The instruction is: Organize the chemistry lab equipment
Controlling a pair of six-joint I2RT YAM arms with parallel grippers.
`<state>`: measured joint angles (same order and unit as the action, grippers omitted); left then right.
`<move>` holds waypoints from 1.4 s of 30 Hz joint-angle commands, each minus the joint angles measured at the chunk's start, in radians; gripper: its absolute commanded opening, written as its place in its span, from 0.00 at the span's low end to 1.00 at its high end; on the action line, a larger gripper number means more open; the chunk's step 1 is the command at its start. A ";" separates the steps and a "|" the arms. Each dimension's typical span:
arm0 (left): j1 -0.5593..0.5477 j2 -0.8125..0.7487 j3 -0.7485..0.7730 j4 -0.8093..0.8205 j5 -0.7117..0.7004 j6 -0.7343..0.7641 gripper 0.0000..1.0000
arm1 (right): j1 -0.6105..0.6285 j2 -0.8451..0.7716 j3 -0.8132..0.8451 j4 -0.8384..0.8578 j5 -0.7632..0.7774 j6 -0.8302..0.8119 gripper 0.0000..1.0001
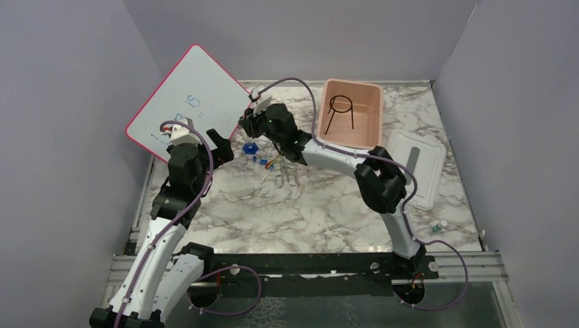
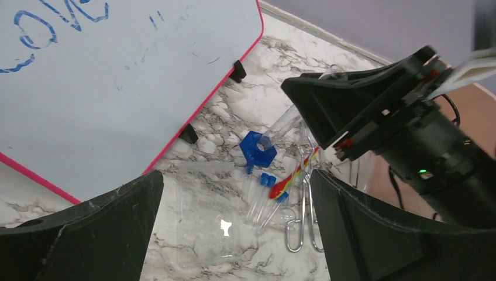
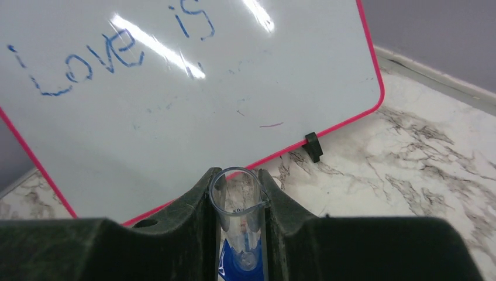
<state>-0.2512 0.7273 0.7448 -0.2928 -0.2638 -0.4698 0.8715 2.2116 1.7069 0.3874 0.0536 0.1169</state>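
Note:
A clear tube [image 3: 238,218] stands tilted on a blue hexagonal base [image 2: 257,150] by the whiteboard's foot. My right gripper [image 3: 237,188] is shut on the tube near its rim, one finger on each side. In the top view the right gripper [image 1: 250,124] sits just above that blue base [image 1: 250,147]. Beside the base lie blue-capped vials [image 2: 261,198], a red-yellow rod [image 2: 294,174] and metal tongs [image 2: 304,225]. My left gripper [image 2: 234,228] hangs open above a clear beaker [image 2: 202,219] lying on the table, holding nothing. The black ring stand [image 1: 340,109] stands inside the pink tub [image 1: 321,121].
The pink-rimmed whiteboard [image 1: 184,102] leans at the back left, close behind the right gripper. The tub's white lid [image 1: 422,169] lies at the right. Two tiny vials [image 1: 437,226] sit near the right front edge. Grey walls enclose the table.

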 commanded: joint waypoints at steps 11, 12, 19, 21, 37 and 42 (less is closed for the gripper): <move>-0.006 0.058 -0.019 0.243 0.608 0.079 0.99 | -0.030 -0.496 -0.147 -0.498 -0.222 0.150 0.16; -0.007 0.072 -0.017 0.269 0.671 0.076 0.98 | -0.034 -0.522 -0.162 -0.542 -0.246 0.163 0.16; -0.039 0.196 -0.043 0.461 1.030 -0.031 0.76 | -0.066 -0.671 -0.289 -0.609 -0.387 0.245 0.16; -0.065 0.224 -0.043 0.470 1.056 -0.040 0.70 | -0.073 -0.701 -0.315 -0.597 -0.393 0.276 0.16; -0.219 0.310 -0.043 0.564 1.012 -0.088 0.36 | -0.118 -0.852 -0.426 -0.479 -0.386 0.409 0.17; -0.246 0.310 -0.043 0.568 1.016 -0.064 0.30 | -0.126 -0.873 -0.448 -0.453 -0.387 0.446 0.17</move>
<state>-0.4767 1.0367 0.6899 0.2459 0.7368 -0.5602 0.7506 1.3834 1.2747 -0.1322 -0.3107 0.5079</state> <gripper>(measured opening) 0.332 0.295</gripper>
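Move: The graduated cylinder hangs upright from the right fingers, just clear of the table, its middle about 7 cm below that hand and 1 cm right. From the open left hand it is roughly 13 cm ahead, 7 cm right and 13 cm below. The right hand takes it to the left gripper, about 13 cm back, 6 cm left and 6 cm higher. The blue-capped tubes lie 5 cm back, 5 cm right and 17 cm below the right hand; the metal tongs 5 cm back, 15 cm right, equally low. Back, right and up together, some 15 cm each way with a short dip midway, the right hand carries the graduated cylinder away from the whiteboard, tipping its fingers down about 25 degrees and keeping its grip near the rim. The left hand sweeps right some 22 cm, then also a little back, swinging clockwise nearly 70 degrees to meet the cylinder, and closes its fingers to about a third around the tube above the blue base. ##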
